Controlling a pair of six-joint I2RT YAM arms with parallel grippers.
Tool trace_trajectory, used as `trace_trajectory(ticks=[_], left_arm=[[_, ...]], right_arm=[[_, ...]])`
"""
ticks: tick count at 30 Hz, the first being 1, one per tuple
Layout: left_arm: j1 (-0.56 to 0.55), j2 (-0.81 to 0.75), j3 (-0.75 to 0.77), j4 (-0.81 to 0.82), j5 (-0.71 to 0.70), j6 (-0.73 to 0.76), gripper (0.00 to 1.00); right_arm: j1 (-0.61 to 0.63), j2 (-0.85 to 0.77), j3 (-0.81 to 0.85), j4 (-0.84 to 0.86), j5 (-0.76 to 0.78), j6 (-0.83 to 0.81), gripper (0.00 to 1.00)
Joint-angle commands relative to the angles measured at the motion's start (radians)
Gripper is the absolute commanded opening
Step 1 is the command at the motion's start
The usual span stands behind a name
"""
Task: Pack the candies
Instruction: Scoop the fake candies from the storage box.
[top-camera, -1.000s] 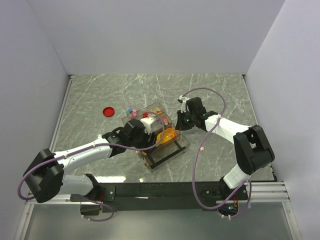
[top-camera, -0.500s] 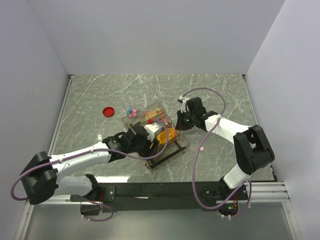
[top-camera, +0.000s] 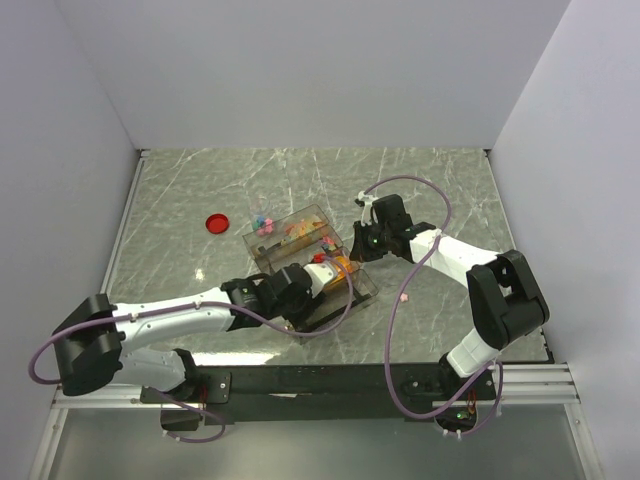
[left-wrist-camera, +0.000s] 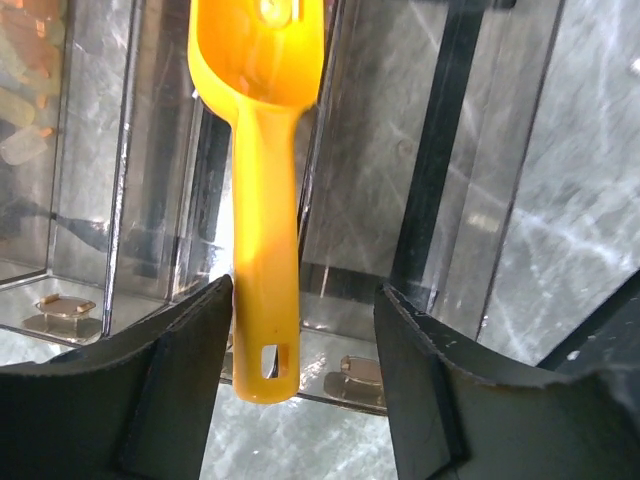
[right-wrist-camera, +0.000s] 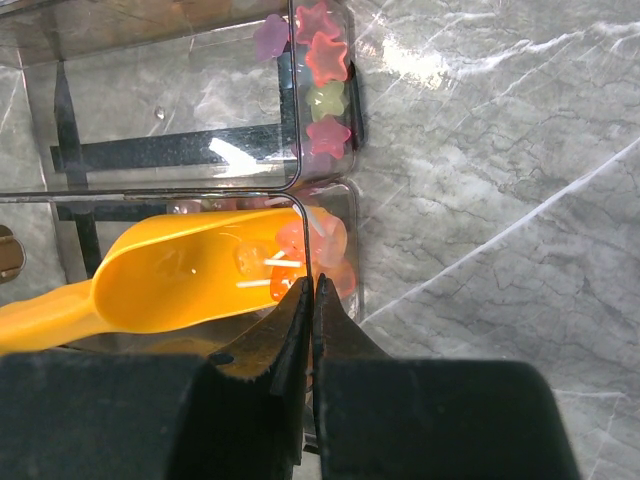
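A clear compartmented box (top-camera: 268, 250) stands mid-table, with candies (top-camera: 296, 231) in its far compartments. In the right wrist view, star-shaped pink, red and yellow candies (right-wrist-camera: 326, 62) lie in one compartment. Several orange candies (right-wrist-camera: 292, 256) sit in the bowl of a yellow scoop (right-wrist-camera: 180, 275) in the compartment beside it. My right gripper (right-wrist-camera: 311, 285) is shut on the thin edge of the box wall. At the box's near side my left gripper (left-wrist-camera: 305, 320) is open around the scoop's handle (left-wrist-camera: 265, 260). The handle lies close to the left finger, with a wide gap to the right one.
A flat red lid (top-camera: 216, 223) lies on the marble table to the left of the box. A small clear cup holding a few candies (top-camera: 263, 218) stands at the box's far left corner. Grey walls close the table on three sides.
My left gripper has drawn back from over the box to its near side. The scoop stays in the box. The right arm has not moved.
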Motion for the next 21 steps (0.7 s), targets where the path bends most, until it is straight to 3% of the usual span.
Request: trace_trajectory(ticks=[1,7,10,14,21], left_arm=[[-0.017,0.026,0.051,-0.029,-0.06,0.039,0.63],[-0.036,0.055,0.077,-0.077,-0.109,0.056,0.54],[-0.037,0.045,0.085,-0.092,-0.109,0.064,0.44],[-0.037,0.025,0.088,-0.091,-0.109,0.064,0.21],[0.002,0.015,0.071,-0.043,-0.022,0.055,0.13]], right_arm=[[0.021,0.033,-0.021,-0.072,-0.04,0.018,0.0],[0.021,0.036,-0.023,-0.069,-0.04,0.02,0.0],[0.021,0.032,-0.023,-0.069,-0.038,0.02,0.0],[0.019,0.027,-0.023,-0.07,-0.037,0.02,0.0],[0.019,0.016,-0.026,-0.072,-0.035,0.018,0.0]])
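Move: The rear part of the scoop's handle lies almost between my open left fingers, about 1 cm ahead, 1 cm left and 1 cm lower. The scoop's bowl is some 6 cm ahead and 6 cm right of that hand, with orange candies at its tip, 8 cm ahead and 8 cm right. The star candies are roughly 12 cm ahead and 3 cm right. From my right hand, that handle part is about 9 cm back and 10 cm left, nearly level. My left hand dips about 1 cm beside the scoop's handle, then eases left and a little forward, about 1.5 cm in all, and rises again while it rolls some 8 degrees, left side up. On the way the fingers close from well open until they pinch the handle near its end from both sides. My right hand stays still and shut, keeping its pinch on the storage box's end wall. ##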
